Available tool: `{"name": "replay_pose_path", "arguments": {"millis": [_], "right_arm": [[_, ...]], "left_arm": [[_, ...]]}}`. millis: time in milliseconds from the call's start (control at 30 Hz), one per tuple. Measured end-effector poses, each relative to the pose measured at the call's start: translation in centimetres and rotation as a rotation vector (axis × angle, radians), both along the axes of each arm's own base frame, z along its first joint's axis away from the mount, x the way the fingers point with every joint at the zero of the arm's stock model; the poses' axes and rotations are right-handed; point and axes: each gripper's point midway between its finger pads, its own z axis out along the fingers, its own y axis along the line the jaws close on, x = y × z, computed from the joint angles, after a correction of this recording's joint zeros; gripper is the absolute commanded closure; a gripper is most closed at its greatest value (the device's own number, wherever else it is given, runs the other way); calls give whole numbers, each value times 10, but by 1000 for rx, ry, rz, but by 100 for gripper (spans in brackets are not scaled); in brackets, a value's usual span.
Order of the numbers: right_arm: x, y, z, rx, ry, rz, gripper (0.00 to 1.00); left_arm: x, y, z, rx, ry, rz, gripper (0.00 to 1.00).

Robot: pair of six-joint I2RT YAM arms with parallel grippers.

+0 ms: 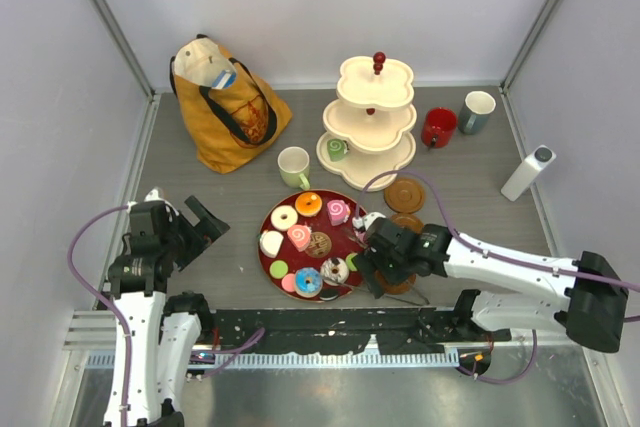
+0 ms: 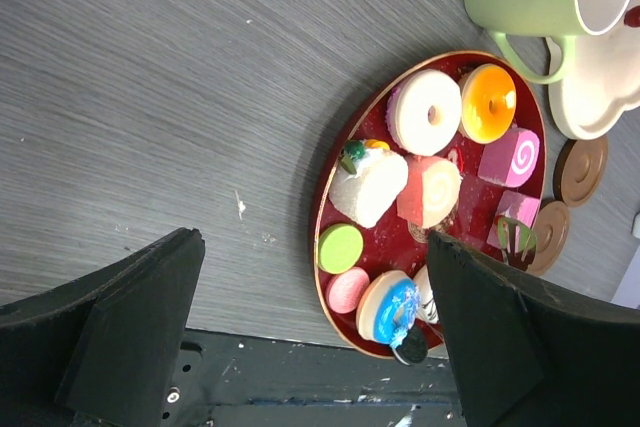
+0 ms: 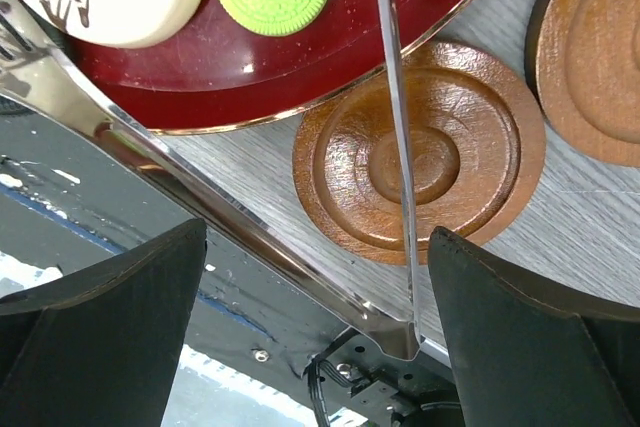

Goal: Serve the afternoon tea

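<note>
Several toy pastries lie on the dark-red tray [image 1: 352, 259]: a white donut [image 2: 430, 112], an orange donut [image 2: 487, 102], a pink swirl roll [image 2: 510, 157], a green macaron [image 2: 340, 247] and a blue donut [image 2: 390, 307]. The pale green mug [image 1: 293, 165] stands behind the tray. The red mug [image 1: 438, 127] and the grey-blue mug [image 1: 477, 111] stand at the back right. My left gripper [image 1: 200, 222] hangs open left of the tray. My right gripper [image 3: 315, 247] is open at the tray's near right edge, over a brown coaster [image 3: 420, 152]. Metal tongs [image 3: 150, 162] lie between its fingers, untouched.
A cream tiered stand [image 1: 370, 117] with a small green swirl roll stands behind the tray. Two more brown coasters [image 1: 405, 194] lie to its right. The mustard tote bag [image 1: 225, 102] sits at the back left, a white cylinder [image 1: 528, 172] at the far right.
</note>
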Motion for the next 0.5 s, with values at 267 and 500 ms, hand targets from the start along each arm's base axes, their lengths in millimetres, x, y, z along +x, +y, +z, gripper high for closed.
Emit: {"name": "replay_pose_path", "arguments": {"millis": [267, 500], "right_arm": [[-9, -4, -26, -121, 85, -12, 4], [-6, 1, -21, -117, 74, -25, 54]], "left_arm": [[0, 0, 0, 0, 0, 0, 0], [0, 0, 0, 1, 0, -1, 0]]}}
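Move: The tongs lie almost straight under the right hand, some 3 cm down, their hinged end about 5 cm to its right and 2 cm back. The nearest coaster is roughly 5 cm ahead, 1 cm to the right and 5 cm down; the green macaron sits 6 cm ahead and 7 cm to the left, the striped donut 4 cm ahead and 11 cm left. From the idle left hand the tongs are about 33 cm right, 11 cm back. The tongs' arms, already straddled from above by the open right fingers, are taken between them: the hand sinks about 2.5 cm, easing slightly back as the wrist tips some 8 degrees, then the fingers start closing from wide open to about two thirds, squeezing the arms together as the hand begins to rise by half a centimetre. ##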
